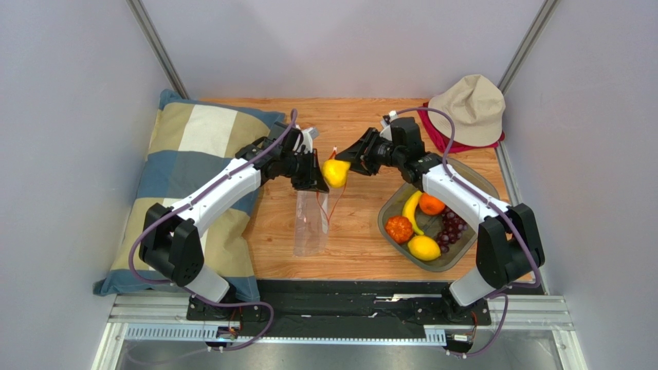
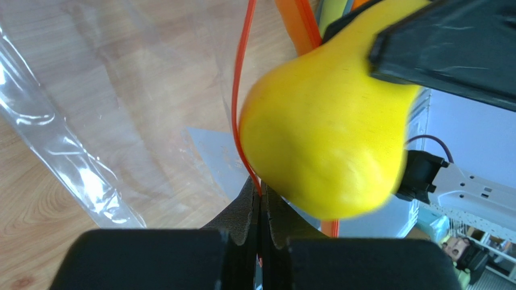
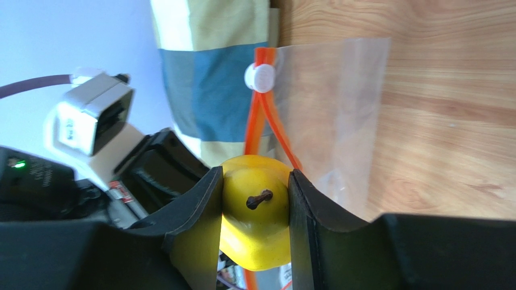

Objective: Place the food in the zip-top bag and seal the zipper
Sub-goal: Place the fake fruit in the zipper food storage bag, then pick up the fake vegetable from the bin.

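The clear zip-top bag [image 1: 310,227] hangs to the wooden table from my left gripper [image 1: 317,179]. That gripper is shut on the bag's mouth edge, with the orange-red zipper [image 2: 241,90] pinched between its pads [image 2: 260,194]. My right gripper [image 1: 346,163] is shut on a yellow pear [image 1: 335,173] and holds it right at the bag's mouth, against the zipper strip. The pear [image 3: 254,202] sits stem-up between the fingers [image 3: 203,211]. The white slider [image 3: 260,78] is at the far end of the zipper. Other food lies in a tray: banana [image 1: 412,212], orange [image 1: 431,204], pumpkin [image 1: 399,229], lemon [image 1: 424,247], grapes [image 1: 451,226].
The grey tray [image 1: 384,220] stands right of the bag, under the right arm. A checked pillow [image 1: 185,166] lies along the table's left side. A beige hat [image 1: 469,106] on red cloth [image 1: 439,139] sits at the back right corner.
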Available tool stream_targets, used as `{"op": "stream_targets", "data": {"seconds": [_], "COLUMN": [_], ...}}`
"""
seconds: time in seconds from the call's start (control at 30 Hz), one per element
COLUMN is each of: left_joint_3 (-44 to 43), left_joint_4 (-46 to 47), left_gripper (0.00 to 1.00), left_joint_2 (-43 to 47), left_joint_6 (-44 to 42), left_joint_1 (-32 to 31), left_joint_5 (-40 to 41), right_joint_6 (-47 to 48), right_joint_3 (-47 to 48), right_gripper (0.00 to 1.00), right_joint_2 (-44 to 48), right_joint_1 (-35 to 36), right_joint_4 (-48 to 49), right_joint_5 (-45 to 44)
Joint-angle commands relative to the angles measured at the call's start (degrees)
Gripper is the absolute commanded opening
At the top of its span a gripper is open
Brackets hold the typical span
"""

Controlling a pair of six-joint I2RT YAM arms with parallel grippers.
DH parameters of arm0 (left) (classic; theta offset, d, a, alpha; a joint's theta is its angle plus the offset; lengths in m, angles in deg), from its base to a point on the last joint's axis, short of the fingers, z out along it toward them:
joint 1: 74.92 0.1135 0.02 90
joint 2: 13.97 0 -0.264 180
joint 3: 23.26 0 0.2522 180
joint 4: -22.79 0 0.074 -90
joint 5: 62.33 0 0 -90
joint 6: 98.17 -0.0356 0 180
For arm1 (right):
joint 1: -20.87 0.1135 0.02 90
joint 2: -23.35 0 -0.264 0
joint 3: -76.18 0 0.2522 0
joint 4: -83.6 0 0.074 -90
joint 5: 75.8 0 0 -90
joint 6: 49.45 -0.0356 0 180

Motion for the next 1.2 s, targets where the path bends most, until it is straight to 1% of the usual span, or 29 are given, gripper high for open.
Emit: {"op": "stream_targets", "data": {"seconds": [0.0,0.03,0.07,0.13,0.17,0.23,0.27,0.3,0.37,0.4,0.43,0.5,0.57,0.6,0.7,0.77,0.8,0.87,0.9,0.97,1.03,1.13,1.17], "left_joint_3": [-0.22,-0.22,-0.31,-0.66,-0.83,-1.45,-1.71,-1.89,-2.59,-2.77,-3.12,-3.3,-3.21,-3.21,-2.59,-2.68,-2.51,-2.42,-2.85,-3.29,-4.52,-4.44,-4.18], "left_joint_4": [2.97,2.89,2.97,2.98,2.97,2.89,2.97,3.06,3.15,3.15,3.15,3.24,3.59,3.59,4.82,5.95,6.31,7.01,7.28,6.58,5.79,3.95,3.16], "left_gripper": [0.0,0.0,0.0,0.0,0.0,0.0,0.0,0.0,0.0,0.0,0.0,0.0,0.0,0.0,0.0,0.0,0.0,0.0,0.0,0.0,0.0,0.0,0.0], "left_joint_2": [1.08,1.08,1.17,1.17,1.26,1.26,1.52,1.61,2.22,2.57,2.84,3.8,4.94,5.21,6.44,7.23,7.5,7.85,8.02,8.2,8.29,8.9,8.73], "left_joint_6": [1.01,1.01,1.01,1.09,1.18,1.27,1.27,1.18,1.1,0.92,0.75,0.66,0.66,0.39,0.3,0.22,0.65,1.18,1.01,0.92,1.27,1.1,0.49], "left_joint_1": [-0.04,-0.04,0.05,0.05,0.05,0.22,0.22,0.31,0.31,0.4,0.4,0.57,0.66,0.75,0.75,0.75,0.75,0.75,0.75,0.75,1.36,1.1,1.1], "left_joint_5": [-3.62,-3.54,-3.8,-4.24,-4.59,-5.12,-5.73,-6.0,-6.43,-6.44,-6.52,-6.88,-7.84,-8.02,-8.63,-8.81,-8.46,-7.84,-8.02,-6.53,-7.31,-4.87,-4.25], "right_joint_6": [9.77,11.44,15.37,18.65,22.93,27.34,31.45,33.32,35.7,36.5,37.37,41.05,43.96,46.85,50.2,51.09,51.53,52.93,53.29,54.08,55.22,62.67,69.4], "right_joint_3": [0.18,0.53,1.14,2.29,2.73,3.52,3.61,3.7,4.05,4.05,4.57,5.54,7.56,8.35,10.99,11.87,12.13,12.31,12.31,11.61,10.56,8.28,6.96], "right_gripper": [0.0,0.0,0.0,0.0,0.0,0.0,0.0,0.03,0.2,0.43,0.56,0.77,0.87,0.94,1.0,1.0,1.0,1.0,1.0,0.99,0.99,0.95,0.93], "right_joint_2": [0.66,0.84,1.1,1.89,2.33,3.91,4.78,5.84,6.98,7.6,9.17,10.85,13.05,13.75,16.04,17.27,17.62,18.06,18.24,19.46,20.26,21.66,22.36], "right_joint_1": [0.83,1.26,1.62,2.93,3.63,6.36,7.5,9.16,9.44,9.44,9.53,9.44,9.44,9.44,8.22,6.46,4.8,3.21,1.11,-1.36,-4.61,-6.47,-6.64], "right_joint_4": [-4.63,-6.81,-7.7,-9.37,-9.99,-10.0,-9.99,-9.73,-9.73,-9.73,-10.6,-13.23,-15.7,-18.23,-23.94,-26.07,-28.78,-32.21,-35.8,-38.63,-42.76,-49.44,-51.02], "right_joint_5": [-6.5,-9.47,-10.81,-13.96,-15.03,-17.48,-18.28,-18.55,-16.01,-15.22,-14.34,-13.11,-12.23,-11.44,-10.13,-7.67,-6.52,-6.6,-5.99,-5.28,-4.93,-4.4,-4.4]}}
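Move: The right hand already holds the pear. The open mouth of the zipper bag is some 5 cm back of this hand, 3 cm left and 4 cm below. In the tray, about 17 cm down, the pumpkin is 20 cm back and 17 cm right, the banana 14 cm back and 21 cm right. For the left hand, shut on the zipper edge, the mouth is 3 cm right, 1 cm ahead and 2 cm down. Right hand dips 4 cm into the bag, releases the pear, retreats right; left raises the bag 7 cm. ##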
